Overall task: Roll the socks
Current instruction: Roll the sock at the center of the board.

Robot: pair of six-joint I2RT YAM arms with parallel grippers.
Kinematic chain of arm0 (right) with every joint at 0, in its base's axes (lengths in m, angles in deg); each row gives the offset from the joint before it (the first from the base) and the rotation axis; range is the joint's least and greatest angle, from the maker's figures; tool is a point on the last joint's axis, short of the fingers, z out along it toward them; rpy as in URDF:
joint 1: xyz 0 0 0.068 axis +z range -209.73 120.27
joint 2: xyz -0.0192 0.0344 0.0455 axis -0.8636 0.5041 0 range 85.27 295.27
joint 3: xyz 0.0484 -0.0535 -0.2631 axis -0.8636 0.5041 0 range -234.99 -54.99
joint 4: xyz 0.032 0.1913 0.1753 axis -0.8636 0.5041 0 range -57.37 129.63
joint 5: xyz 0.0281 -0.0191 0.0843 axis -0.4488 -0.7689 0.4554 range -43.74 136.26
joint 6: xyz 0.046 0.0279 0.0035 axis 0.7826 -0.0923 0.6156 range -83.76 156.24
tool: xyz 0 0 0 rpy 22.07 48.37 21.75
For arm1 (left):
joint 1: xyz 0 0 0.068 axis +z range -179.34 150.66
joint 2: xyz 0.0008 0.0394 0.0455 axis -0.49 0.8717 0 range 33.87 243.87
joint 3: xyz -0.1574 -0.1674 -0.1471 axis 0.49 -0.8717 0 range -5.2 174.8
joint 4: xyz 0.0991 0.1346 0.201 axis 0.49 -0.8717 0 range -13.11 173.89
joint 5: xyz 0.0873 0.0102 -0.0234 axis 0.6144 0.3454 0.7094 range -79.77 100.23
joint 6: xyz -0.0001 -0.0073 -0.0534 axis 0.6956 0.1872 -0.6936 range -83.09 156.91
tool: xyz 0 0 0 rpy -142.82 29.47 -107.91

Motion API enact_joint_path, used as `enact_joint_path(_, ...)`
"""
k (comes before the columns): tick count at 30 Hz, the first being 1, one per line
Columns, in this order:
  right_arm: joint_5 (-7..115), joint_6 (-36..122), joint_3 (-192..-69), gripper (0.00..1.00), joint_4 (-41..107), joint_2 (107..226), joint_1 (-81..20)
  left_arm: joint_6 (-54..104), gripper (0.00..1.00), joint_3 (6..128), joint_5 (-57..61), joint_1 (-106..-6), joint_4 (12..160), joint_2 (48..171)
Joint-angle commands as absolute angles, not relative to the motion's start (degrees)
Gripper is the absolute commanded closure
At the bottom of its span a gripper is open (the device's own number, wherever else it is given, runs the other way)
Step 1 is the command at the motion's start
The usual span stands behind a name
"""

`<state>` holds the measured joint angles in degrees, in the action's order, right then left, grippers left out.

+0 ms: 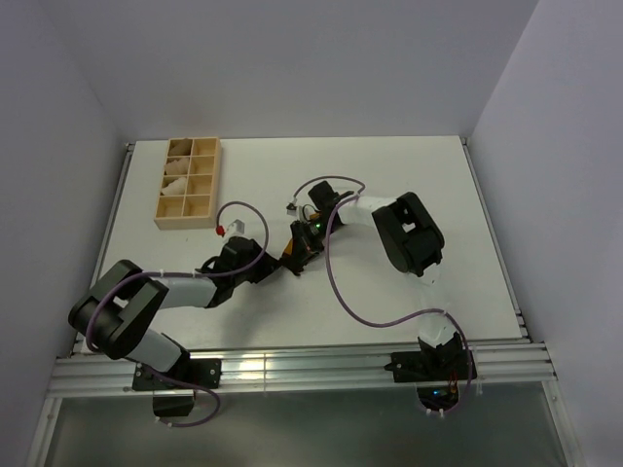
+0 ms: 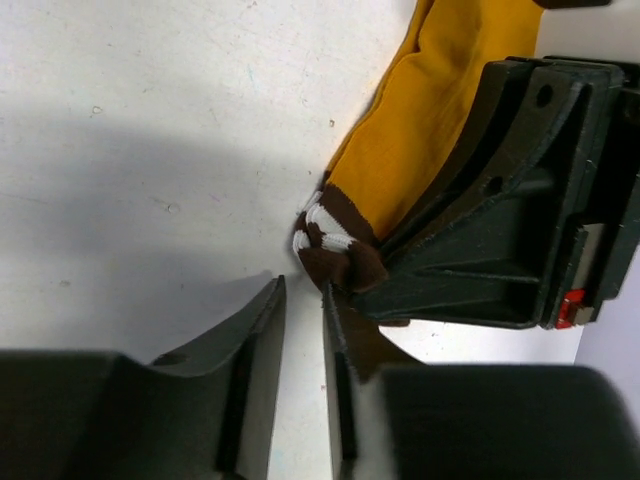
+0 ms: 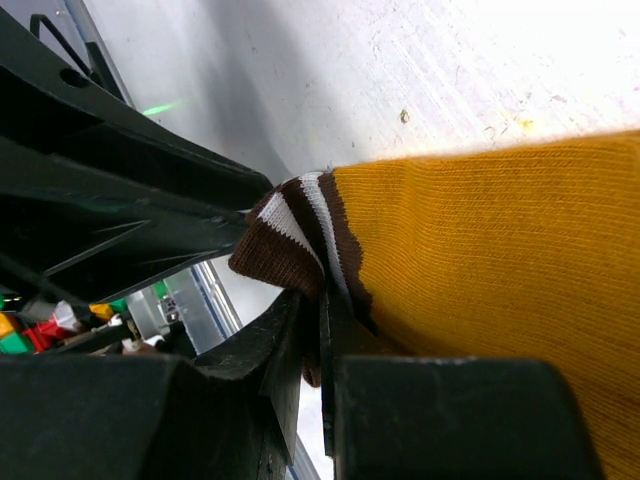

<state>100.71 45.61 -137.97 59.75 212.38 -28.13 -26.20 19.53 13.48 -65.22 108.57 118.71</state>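
Observation:
The mustard-orange sock (image 2: pixel 440 110) lies on the white table, its brown cuff with white stripes (image 2: pixel 335 240) bunched up between the two grippers. My right gripper (image 3: pixel 320 305) is shut on the cuff (image 3: pixel 285 245), and orange cloth (image 3: pixel 500 260) runs away to its right. My left gripper (image 2: pixel 303 295) sits right beside the cuff with a narrow gap between its jaws. Only bare table shows in that gap, and some brown cloth lies outside its right finger. From above, the left gripper (image 1: pixel 275 265) and the right gripper (image 1: pixel 304 243) meet over the sock (image 1: pixel 293 255) at the table's middle.
A wooden compartment tray (image 1: pixel 161 216) holding pale rolled bundles (image 1: pixel 176 175) stands at the back left. A purple cable (image 1: pixel 341 292) loops across the table by the right arm. An aluminium rail (image 1: pixel 292 370) runs along the near edge, and walls close in both sides.

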Motion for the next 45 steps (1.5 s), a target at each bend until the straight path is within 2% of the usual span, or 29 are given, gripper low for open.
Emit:
enact_joint_path(1,98.81,44.94,-139.72,0.86,60.05,214.91,-28.18,-25.05,0.74,22.05,13.05,-65.46,111.57,121.05)
enact_joint_path(4,98.64,44.77,-139.98,0.86,60.49,215.08,-28.17,-24.61,0.81,23.54,12.52,-65.46,111.84,122.29)
enact_joint_path(8,98.73,44.68,-140.16,0.86,60.41,215.35,-28.17,-24.61,0.85,23.72,12.43,-65.46,112.19,121.50)
enact_joint_path(23,98.73,45.12,-140.25,0.85,60.06,216.67,-28.17,-23.65,0.83,24.42,12.61,-65.46,114.82,122.82)
enact_joint_path(31,97.94,45.38,-139.28,0.81,59.27,216.76,-28.17,-24.00,0.83,27.85,12.43,-65.46,112.90,129.32)
enact_joint_path(38,95.92,45.38,-137.96,0.67,58.91,214.57,-28.17,-26.02,0.89,29.17,14.54,-65.81,108.42,133.54)
enact_joint_path(45,89.24,44.85,-136.64,0.56,60.41,209.21,-28.44,-26.28,0.91,28.90,16.38,-65.99,106.48,132.93)
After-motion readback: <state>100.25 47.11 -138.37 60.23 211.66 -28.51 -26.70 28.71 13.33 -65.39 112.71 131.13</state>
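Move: For the left hand, the striped cuff at the near end of the sock lies about 4 cm ahead, 3 cm to its right and 1 cm lower. The middle of the orange sock body is some 11 cm ahead and 6 cm to the right. The right fingers already pinch the cuff: its middle is about 1 cm to that hand's left, level fore and aft, with the orange body some 8 cm ahead and 2 cm to the right. Forward and to the right, about 5 cm in all, the left hand pushes its closing fingertips into the striped cuff beside the right fingers. It goes only slightly lower, pausing after the first centimetre or so and ending nearly shut. The right hand stays in place with its grip on the cuff until late, then opens and begins to let the cuff go. ##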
